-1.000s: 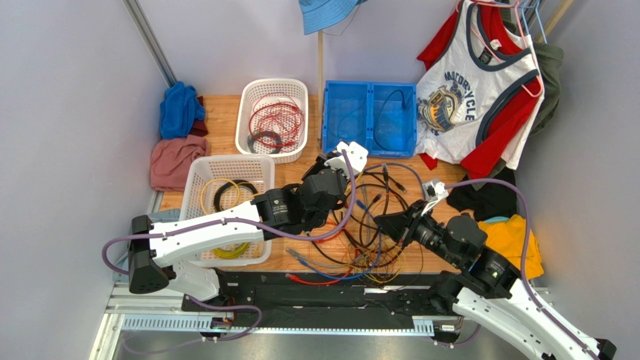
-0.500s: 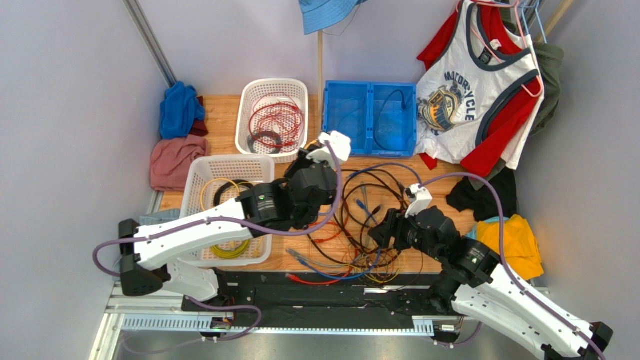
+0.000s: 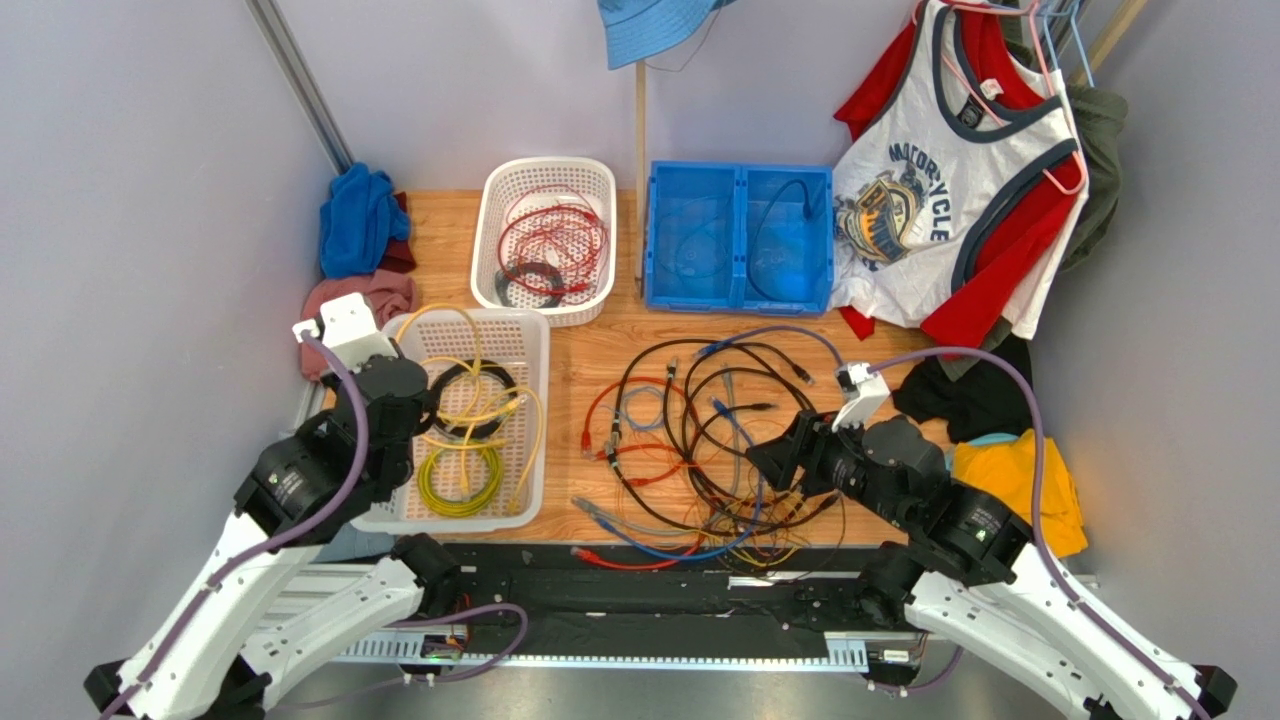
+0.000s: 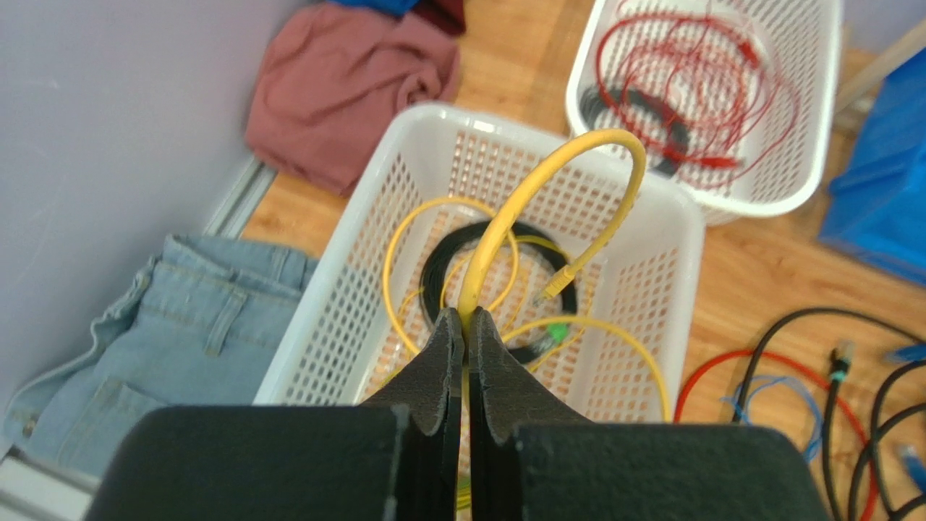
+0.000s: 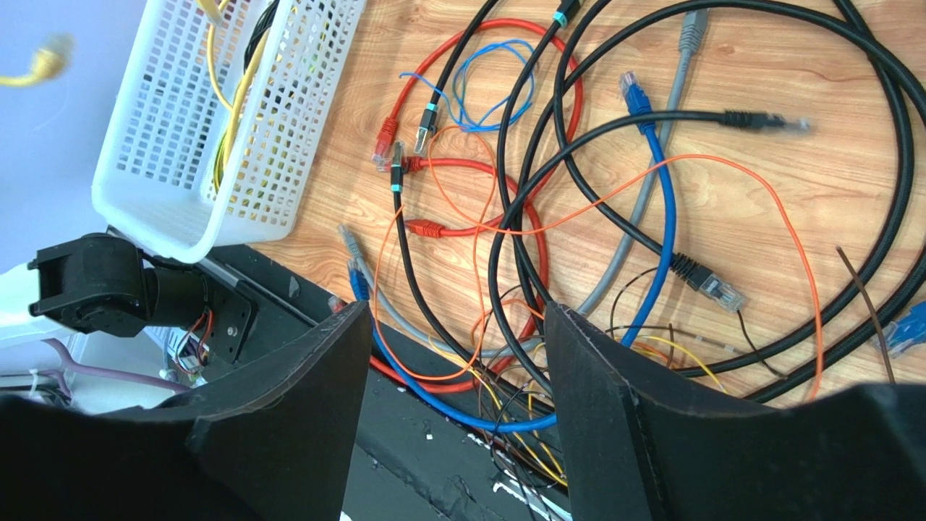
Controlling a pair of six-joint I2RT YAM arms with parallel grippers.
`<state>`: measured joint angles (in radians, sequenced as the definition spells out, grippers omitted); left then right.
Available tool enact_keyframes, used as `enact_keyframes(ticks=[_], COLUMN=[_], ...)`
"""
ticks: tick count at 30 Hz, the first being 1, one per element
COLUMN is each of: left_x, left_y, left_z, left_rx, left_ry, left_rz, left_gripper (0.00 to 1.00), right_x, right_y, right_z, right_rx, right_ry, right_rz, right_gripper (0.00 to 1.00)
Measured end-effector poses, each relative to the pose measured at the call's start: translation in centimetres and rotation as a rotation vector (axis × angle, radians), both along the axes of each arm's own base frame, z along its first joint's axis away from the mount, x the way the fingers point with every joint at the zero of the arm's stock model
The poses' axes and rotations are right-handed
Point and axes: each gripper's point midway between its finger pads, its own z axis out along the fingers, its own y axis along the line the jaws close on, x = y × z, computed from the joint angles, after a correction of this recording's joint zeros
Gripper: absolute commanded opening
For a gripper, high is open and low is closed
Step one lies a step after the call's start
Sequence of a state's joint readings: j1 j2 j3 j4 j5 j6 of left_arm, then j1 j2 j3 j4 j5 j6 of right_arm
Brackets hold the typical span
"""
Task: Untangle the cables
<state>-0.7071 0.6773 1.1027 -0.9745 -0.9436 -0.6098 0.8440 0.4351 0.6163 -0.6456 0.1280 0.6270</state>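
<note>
The cables (image 3: 706,435) lie in a tangled heap on the wooden table: black, blue, red, orange, grey and thin yellow cords with plug ends. They also show in the right wrist view (image 5: 609,195). My left gripper (image 3: 409,393) is shut on a yellow cable (image 4: 554,174) and holds it above the near white basket (image 4: 337,282). The cable arches up from the fingertips (image 4: 465,317), and its plug hangs over the basket. My right gripper (image 3: 766,458) is open and empty, just above the heap's near right side (image 5: 457,315).
The near basket (image 3: 394,518) holds coiled yellow and black cables. A far white basket (image 3: 544,240) holds red cables, next to a blue bin (image 3: 739,233). Cloths lie at left (image 3: 361,218), jeans (image 4: 163,315) lie beside the basket, and clothes hang at right (image 3: 947,180). A black rail (image 3: 646,578) runs along the front edge.
My left arm has swung left from the heap to above the near basket, carrying the yellow cable out of the tangle. My right arm has shifted slightly and stays open.
</note>
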Motion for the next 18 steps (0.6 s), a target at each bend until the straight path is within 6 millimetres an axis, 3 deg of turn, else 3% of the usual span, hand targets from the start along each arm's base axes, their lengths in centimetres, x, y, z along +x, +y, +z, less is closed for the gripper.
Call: enact_keyframes(ticks=[4, 5, 9, 12, 14, 15, 16, 17, 18], left_x=[-0.2, 0.0, 0.6, 0.7, 0.5, 0.4, 0.3, 0.2, 0.1], left_y=[0.0, -0.3, -1.0, 0.0, 0.8, 1.3, 1.7, 2.1, 2.4], left_z=[-3.8, -4.9, -9.3, -12.3, -13.0, -13.0, -12.8, -12.4, -12.2], left_rx=[0.011, 0.016, 0.04, 0.037, 0.008, -0.013, -0.035, -0.06, -0.069], left_ry=[0.119, 0.154, 0.305, 0.409, 0.428, 0.423, 0.413, 0.395, 0.385], left_rz=[0.022, 0.019, 0.033, 0.094, 0.129, 0.145, 0.159, 0.17, 0.173], left_gripper=[0.02, 0.1, 0.04, 0.02, 0.1, 0.21, 0.4, 0.98, 0.99], right_x=[0.1, 0.1, 0.1, 0.2, 0.2, 0.2, 0.2, 0.2, 0.2], right_y=[0.5, 0.6, 1.0, 1.2, 1.2, 1.1, 1.1, 1.1, 1.1], right_z=[-0.2, -0.3, -0.3, -0.1, 0.0, 0.0, 0.1, 0.2, 0.2], right_rx=[0.002, 0.003, 0.008, 0.017, 0.019, 0.021, 0.023, 0.025, 0.027], right_ry=[0.006, 0.007, 0.012, 0.005, 0.002, 0.0, -0.002, -0.004, -0.005], right_rz=[0.012, 0.015, 0.03, 0.033, 0.033, 0.033, 0.033, 0.033, 0.033], right_gripper=[0.62, 0.62, 0.62, 0.62, 0.62, 0.62, 0.62, 0.62, 0.62])
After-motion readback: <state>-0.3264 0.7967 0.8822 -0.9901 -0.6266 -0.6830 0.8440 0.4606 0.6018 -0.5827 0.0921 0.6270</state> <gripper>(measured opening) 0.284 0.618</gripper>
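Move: Holding the yellow cable high over the near white basket, the left hand has the basket's middle about 2 cm ahead, 5 cm to its right and 25 cm below. In the basket, the black coil lies about 6 cm ahead and 7 right of this hand, the yellow-green coil roughly 6 cm back and 5 right. The far basket of red cables stands some 27 cm ahead, 17 right. From the right hand, the near basket is about 8 cm ahead and 47 left. Sinking about 13 cm almost straight down towards the near basket, the left hand tips its fingers down by some 20 degrees and lowers the yellow cable into it. Near the bottom the hand drifts a little to its left, turning slightly counter-clockwise, and its shut fingers part by roughly a quarter of their range to let the cable go. ##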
